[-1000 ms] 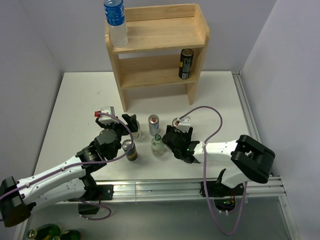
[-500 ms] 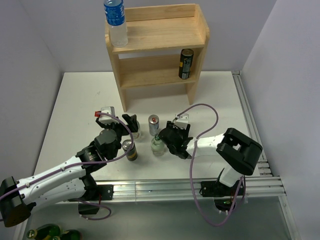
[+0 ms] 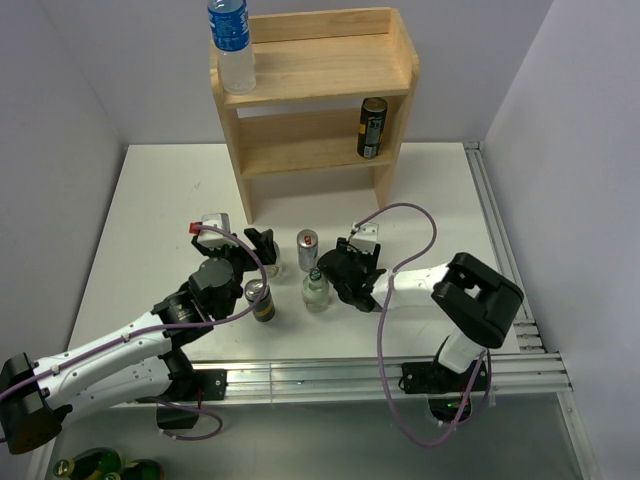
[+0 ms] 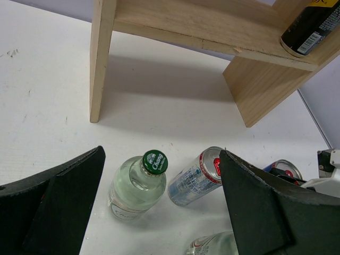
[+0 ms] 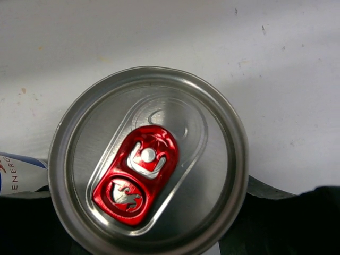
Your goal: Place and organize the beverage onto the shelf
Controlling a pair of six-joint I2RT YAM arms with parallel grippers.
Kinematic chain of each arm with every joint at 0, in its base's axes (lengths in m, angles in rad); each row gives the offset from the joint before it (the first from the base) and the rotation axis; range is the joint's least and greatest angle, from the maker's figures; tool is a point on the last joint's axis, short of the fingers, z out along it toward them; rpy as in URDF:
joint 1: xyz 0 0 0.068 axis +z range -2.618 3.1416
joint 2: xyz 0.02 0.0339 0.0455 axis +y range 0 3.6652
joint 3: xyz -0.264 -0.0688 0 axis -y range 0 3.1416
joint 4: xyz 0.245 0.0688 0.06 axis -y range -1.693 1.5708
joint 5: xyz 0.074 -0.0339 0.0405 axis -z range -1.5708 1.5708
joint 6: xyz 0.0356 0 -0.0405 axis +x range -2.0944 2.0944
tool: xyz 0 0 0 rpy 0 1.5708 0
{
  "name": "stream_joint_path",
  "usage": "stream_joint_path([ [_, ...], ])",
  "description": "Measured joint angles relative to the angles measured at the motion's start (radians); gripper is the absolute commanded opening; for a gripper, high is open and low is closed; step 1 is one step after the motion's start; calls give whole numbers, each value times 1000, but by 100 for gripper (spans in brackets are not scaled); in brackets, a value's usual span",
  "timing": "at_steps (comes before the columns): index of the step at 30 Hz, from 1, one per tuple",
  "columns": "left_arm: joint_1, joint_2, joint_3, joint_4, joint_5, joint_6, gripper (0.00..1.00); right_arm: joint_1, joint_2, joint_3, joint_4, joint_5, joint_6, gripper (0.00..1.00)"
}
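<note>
The light wooden shelf (image 3: 315, 70) stands at the back. A blue-label water bottle (image 3: 232, 45) is on its top tier and a dark can (image 3: 371, 127) on its lower tier. My right gripper (image 3: 343, 268) is down over a silver can with a red tab (image 5: 147, 162), jaws on either side of it; the can top hides any contact. My left gripper (image 3: 262, 250) is open and empty over a green-capped clear bottle (image 4: 138, 186). A silver can (image 3: 308, 248) stands beside that bottle.
A second green-capped bottle (image 3: 316, 290) and a dark can (image 3: 261, 298) stand between the arms. The shelf's side panel (image 4: 102, 58) rests on the white table (image 3: 160, 200). A metal rail (image 3: 490, 220) runs along the table's right edge.
My right gripper has moved slightly back over the red-tab can, which it now covers in the top view. The left arm has not moved.
</note>
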Motion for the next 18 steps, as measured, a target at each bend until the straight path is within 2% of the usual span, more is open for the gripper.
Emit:
stream_joint_path([
  [2, 0, 0, 0, 0, 0, 0, 96, 1, -34, 0, -47, -4, 0, 4],
  [8, 0, 0, 0, 0, 0, 0, 96, 16, -284, 53, -207, -9, -61, 0],
  [13, 0, 0, 0, -1, 0, 0, 95, 18, -401, 280, -304, -27, -192, 0],
  [18, 0, 0, 0, -1, 0, 0, 95, 14, -430, 558, -356, -39, -369, 0],
])
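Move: The energy drink can already in the right fingers, standing on the table, is bound for the shelf's middle board, probably just left of the black can: some 23 cm ahead, 5 cm left and 19 cm above that hand. The black can there is about 23 cm ahead, 2 cm right, 19 cm up. On the table the second energy can stands 2 cm ahead and 12 cm left, the near bottle 9 cm back and 10 cm left. From the left hand, the held can is roughly 6 cm ahead, 21 cm right and 18 cm below. The energy drink can, still pinched between the right fingers, comes off the table and is carried almost straight up, about 31 cm and gathering speed, in front of the shelf, with only a slight draw back of 1 cm at first. On the way the wrist tips the fingers up some 20 degrees to nearly level and turns slightly counter-clockwise; the grip stays unchanged. ##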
